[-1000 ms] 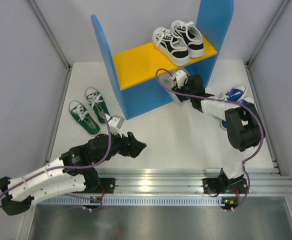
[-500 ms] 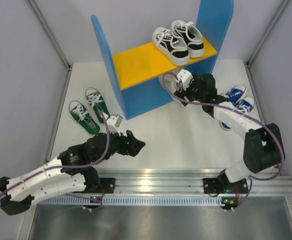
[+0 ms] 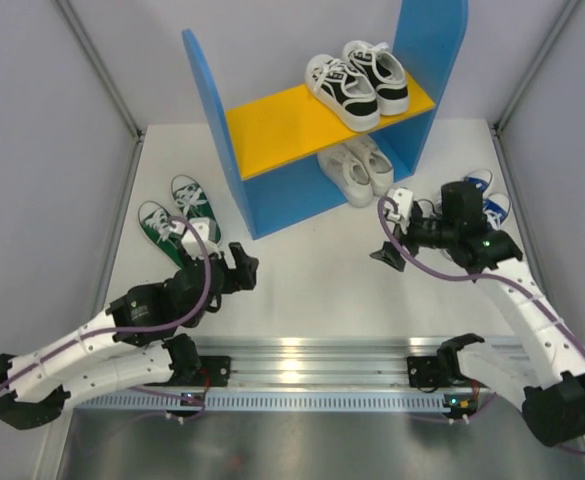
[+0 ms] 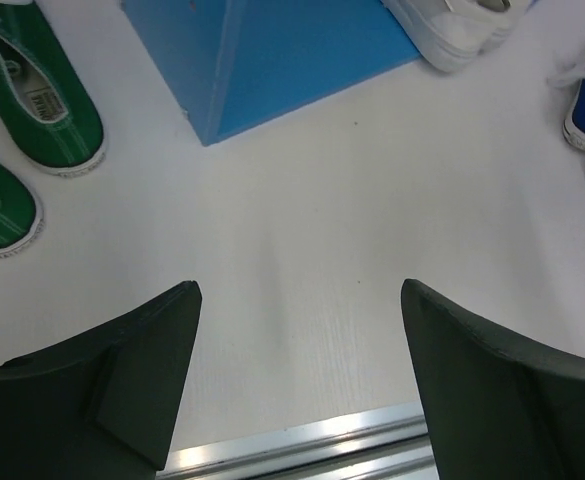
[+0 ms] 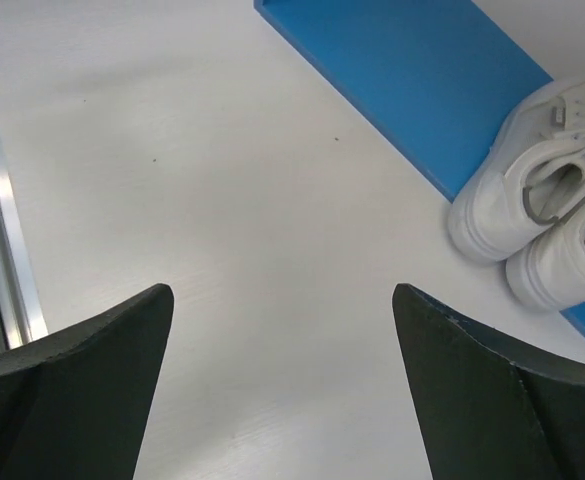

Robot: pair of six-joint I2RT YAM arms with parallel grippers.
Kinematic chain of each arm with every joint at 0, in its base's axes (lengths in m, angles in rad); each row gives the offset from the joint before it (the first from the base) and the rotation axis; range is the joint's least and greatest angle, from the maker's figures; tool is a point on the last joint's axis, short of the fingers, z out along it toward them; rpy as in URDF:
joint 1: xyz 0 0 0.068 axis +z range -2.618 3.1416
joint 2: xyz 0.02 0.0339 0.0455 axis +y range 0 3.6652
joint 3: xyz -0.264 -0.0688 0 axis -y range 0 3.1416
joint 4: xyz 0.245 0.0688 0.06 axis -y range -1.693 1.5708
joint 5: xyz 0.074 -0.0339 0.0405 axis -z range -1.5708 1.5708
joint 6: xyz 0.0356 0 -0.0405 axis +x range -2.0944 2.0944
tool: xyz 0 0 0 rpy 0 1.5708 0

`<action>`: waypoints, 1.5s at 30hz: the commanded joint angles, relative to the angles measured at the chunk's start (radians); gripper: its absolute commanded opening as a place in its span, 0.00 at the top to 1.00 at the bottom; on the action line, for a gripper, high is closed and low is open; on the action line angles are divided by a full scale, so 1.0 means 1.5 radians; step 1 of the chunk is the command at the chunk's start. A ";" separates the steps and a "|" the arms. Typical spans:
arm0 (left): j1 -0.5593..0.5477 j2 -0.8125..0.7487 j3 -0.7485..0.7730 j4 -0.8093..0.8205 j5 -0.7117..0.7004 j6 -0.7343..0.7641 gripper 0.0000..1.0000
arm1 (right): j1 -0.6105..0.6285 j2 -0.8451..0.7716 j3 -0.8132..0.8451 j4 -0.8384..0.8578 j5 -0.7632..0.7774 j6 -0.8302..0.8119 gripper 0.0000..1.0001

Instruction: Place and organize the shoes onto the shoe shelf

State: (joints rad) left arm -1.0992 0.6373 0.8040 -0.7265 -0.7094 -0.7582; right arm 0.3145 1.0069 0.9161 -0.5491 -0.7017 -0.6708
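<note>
The shoe shelf point(image 3: 292, 125) has blue side panels and an orange board. The white pair point(image 3: 357, 170) stands under the board on the shelf's blue base; it also shows in the right wrist view point(image 5: 532, 190) and the left wrist view point(image 4: 452, 25). The green pair point(image 3: 177, 220) lies left of the shelf, also in the left wrist view point(image 4: 32, 90). The blue pair point(image 3: 492, 200) lies right of the shelf, partly hidden by my right arm. My left gripper point(image 3: 240, 268) is open and empty point(image 4: 297, 290) near the green pair. My right gripper point(image 3: 387, 255) is open and empty point(image 5: 282, 290) in front of the shelf.
A black-and-white pair point(image 3: 357, 80) sits on the right half of the orange board. The shelf's blue panel base point(image 4: 272, 50) is ahead of my left gripper. A metal rail point(image 3: 372, 360) runs along the near table edge. Grey walls enclose the table.
My right gripper has pulled back from under the shelf board towards the front right, and the white pair now shows there. My left gripper has swung left and back, closer to the green pair.
</note>
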 commanded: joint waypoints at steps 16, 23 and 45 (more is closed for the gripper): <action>0.554 0.179 -0.004 0.117 0.319 0.106 0.28 | -0.186 -0.092 -0.068 -0.081 -0.130 -0.049 0.08; 0.759 0.392 0.072 0.227 0.470 0.139 0.45 | -0.186 -0.094 -0.067 -0.085 -0.116 -0.049 0.08; 0.788 0.687 0.210 0.281 0.396 0.249 0.95 | -0.189 -0.086 -0.069 -0.087 -0.115 -0.049 0.08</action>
State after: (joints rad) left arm 0.0719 1.6653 1.0615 -0.3660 -0.0963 -0.4278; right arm 0.0471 0.8837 0.8177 -0.6849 -0.8570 -0.7322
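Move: Ahead and to the left of the open left hand is the inner green shoe, the one nearer the shelf. Its middle is about 23 cm forward, 16 cm left and 19 cm below. The outer green shoe lies some 15 cm ahead and 25 cm left, and the shelf's near left bottom corner about 12 cm ahead and 3 cm right. From the right hand, the inner green shoe is some 62 cm left and 18 cm ahead, about 18 cm lower. Swinging left first, then forward and down, the left hand travels about 21 cm forward, 18 cm left and 17 cm down to the inner green shoe, tipping its fingers some 30 degrees further down and turning counter-clockwise. The fingers narrow on the way and nearly close at the left rim of the shoe's opening, by the lace bow, pinching the rim. The empty right hand shifts about 5 cm right, then waits open. ##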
